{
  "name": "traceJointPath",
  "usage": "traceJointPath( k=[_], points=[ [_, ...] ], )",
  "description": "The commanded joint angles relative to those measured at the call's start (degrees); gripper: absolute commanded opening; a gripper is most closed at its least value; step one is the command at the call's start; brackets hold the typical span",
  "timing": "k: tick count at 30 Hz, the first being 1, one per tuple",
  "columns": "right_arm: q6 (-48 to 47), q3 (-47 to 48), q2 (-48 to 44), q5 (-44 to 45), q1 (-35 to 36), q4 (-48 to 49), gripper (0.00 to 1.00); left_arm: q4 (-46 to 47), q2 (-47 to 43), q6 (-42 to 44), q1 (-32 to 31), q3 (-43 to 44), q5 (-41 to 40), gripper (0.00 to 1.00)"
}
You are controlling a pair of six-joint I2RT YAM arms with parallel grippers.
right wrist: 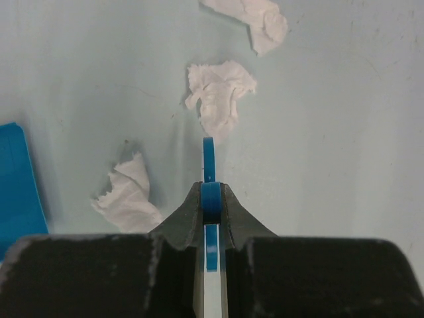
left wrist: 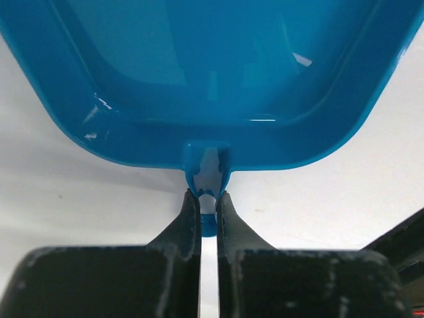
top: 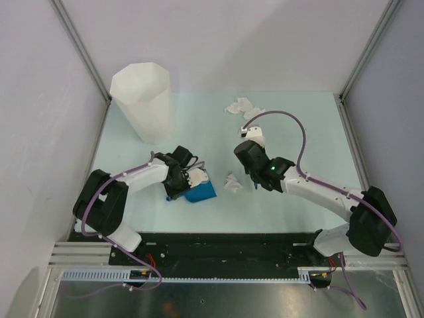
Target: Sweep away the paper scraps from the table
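Observation:
At least four paper scraps lie on the mint-green table point(top: 311, 132). One paper scrap point(top: 232, 183) point(right wrist: 130, 194) rests just right of the blue dustpan point(top: 201, 191) point(left wrist: 212, 79); the others point(top: 238, 106) point(top: 254, 112) lie farther back, two seen from the right wrist as wads point(right wrist: 218, 96) point(right wrist: 258, 20). My left gripper point(top: 189, 181) point(left wrist: 207, 197) is shut on the dustpan's handle point(left wrist: 207, 165). My right gripper point(top: 254, 177) point(right wrist: 211, 193) is shut on a thin blue-and-white brush handle point(right wrist: 209, 162), just right of the near scrap. The brush's head is hidden.
A tall white faceted bin point(top: 142, 99) stands at the back left of the table. Grey walls and metal frame rails point(top: 351, 139) close the table on three sides. The dustpan's edge point(right wrist: 16, 185) shows at the left of the right wrist view.

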Motion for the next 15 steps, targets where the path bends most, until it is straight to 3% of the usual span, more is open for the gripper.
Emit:
traceJointPath(
  k=[1,8,12,15],
  points=[
    [5.2,-0.3,2.7,2.7,1.0,0.5,0.00,-3.1,-0.2,1.4,-3.2,-1.0,2.2,0.00],
    [10.8,-6.5,4.7,-10.5,0.9,19.4,0.00,-5.2,-0.2,1.1,-4.4,1.5,2.2,0.01],
    [10.9,-6.5,5.3,-10.0,1.0,21.5,0.00,-4.7,-0.6,1.1,-3.7,2.3,3.5,0.42],
    [10.0,-6.5,5.1,-9.1,0.5,20.3,0.00,-3.0,-1.2,2.4,-1.7,1.6,5.3,0.59]
  ],
)
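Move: The right hand already holds the brush. The nearest paper scrap lies about 6 cm to its left, roughly level with it and some 16 cm below. The dustpan lies flat about 15 cm to that hand's left and 2 cm back, and a second scrap some 20 cm ahead and 2 cm right. The left hand still grips the dustpan's handle, the pan's middle about 9 cm to its right; from it the nearest scrap is some 19 cm right and 5 cm ahead. The brush comes up against the right side of the near scrap and sweeps it left towards the dustpan: the right hand sinks nearly 4 cm, then goes left about 6 cm in all, its left side rolling up some 15 degrees. The left hand draws the pan back about 2 cm and slightly right, then opens its fingers to about half and lets go of the handle. ##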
